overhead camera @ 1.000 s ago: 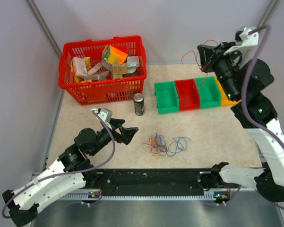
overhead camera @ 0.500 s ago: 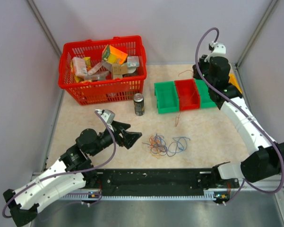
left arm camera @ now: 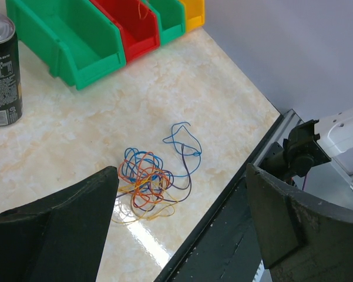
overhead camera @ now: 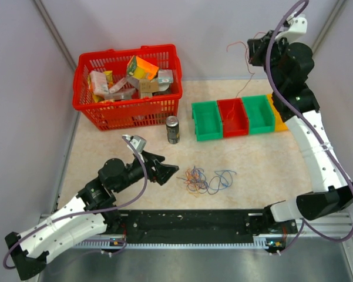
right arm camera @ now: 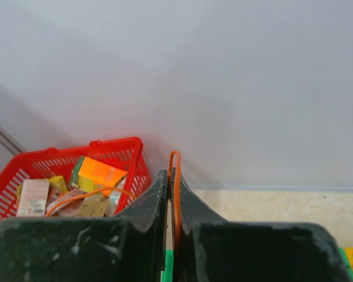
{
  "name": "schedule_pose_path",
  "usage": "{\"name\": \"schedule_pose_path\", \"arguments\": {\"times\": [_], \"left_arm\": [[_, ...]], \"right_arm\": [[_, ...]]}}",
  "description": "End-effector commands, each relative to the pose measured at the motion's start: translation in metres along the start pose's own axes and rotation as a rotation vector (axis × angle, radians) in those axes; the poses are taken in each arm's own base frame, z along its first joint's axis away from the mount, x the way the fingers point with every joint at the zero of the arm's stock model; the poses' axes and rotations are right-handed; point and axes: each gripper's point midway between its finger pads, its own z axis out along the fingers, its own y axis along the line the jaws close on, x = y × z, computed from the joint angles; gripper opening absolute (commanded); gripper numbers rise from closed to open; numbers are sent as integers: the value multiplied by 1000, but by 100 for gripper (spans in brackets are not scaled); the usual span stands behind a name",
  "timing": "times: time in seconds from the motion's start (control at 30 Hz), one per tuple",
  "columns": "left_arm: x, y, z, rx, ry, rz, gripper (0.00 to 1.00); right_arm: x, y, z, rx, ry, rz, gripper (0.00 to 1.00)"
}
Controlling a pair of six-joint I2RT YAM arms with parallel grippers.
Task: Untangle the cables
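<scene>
A loose tangle of thin cables (overhead camera: 205,179) in orange, blue, purple and yellow lies on the table's front middle; it also shows in the left wrist view (left arm camera: 153,179). My left gripper (overhead camera: 167,171) is open, low over the table just left of the tangle. My right gripper (overhead camera: 255,51) is raised high at the back right, shut on an orange-red cable (right arm camera: 175,188) that loops above its tips and hangs down toward the red bin (overhead camera: 242,88).
A red basket (overhead camera: 127,108) full of boxes stands at the back left. A dark can (overhead camera: 172,129) stands before it. A row of green, red, green and yellow bins (overhead camera: 208,121) lies at the back right. The black front rail (overhead camera: 188,223) borders the table.
My right arm has swung back and slightly down with the orange-red cable. My left gripper has edged right toward the tangle.
</scene>
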Motion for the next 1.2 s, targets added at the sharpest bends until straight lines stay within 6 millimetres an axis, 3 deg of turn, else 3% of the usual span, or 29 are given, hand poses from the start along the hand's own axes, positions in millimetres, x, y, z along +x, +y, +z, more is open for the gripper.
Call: {"name": "schedule_pose_path", "arguments": {"times": [0.0,0.13,0.3,0.6,0.8,1.03,1.17], "left_arm": [[-5,-5,2,26,-24,-16,93],[-4,-3,-1,11,-24,-16,93],[-3,-2,0,10,-21,-19,93],[1,-4,4,19,2,-47,93],[8,-6,9,24,40,-83,93],[14,-8,13,25,77,-119,93],[17,-6,16,12,95,-133,93]], "right_arm": [[0,1,22,-5,-5,-49,0],[18,-6,34,14,22,-76,0],[71,-23,37,49,101,-78,0],[171,-64,-10,168,238,-19,0],[232,-98,-27,296,398,-75,0],[282,-111,-3,338,563,-121,0],[299,-113,18,350,586,-109,0]]}}
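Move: The right hand holds the orange cable high up; the red bin it is going to lies about 8 cm ahead, 4 cm to the right and some 46 cm below. One green bin stands about 12 cm left of the red bin, another 14 cm right of it. From the open left hand, the cable pile is about 6 cm ahead, 11 cm right and 23 cm below, the red bin some 36 cm ahead and 31 cm right. Keeping the orange cable pinched in its shut fingers, the right hand pushes about 5 cm forward, then sinks steeply towards the red bin, some 30 cm in all. The fingers tip down about 35 degrees; the hand eases back partway down and goes forward again at the end. The left hand, still wide open, sinks about 3 cm towards the cable pile. ##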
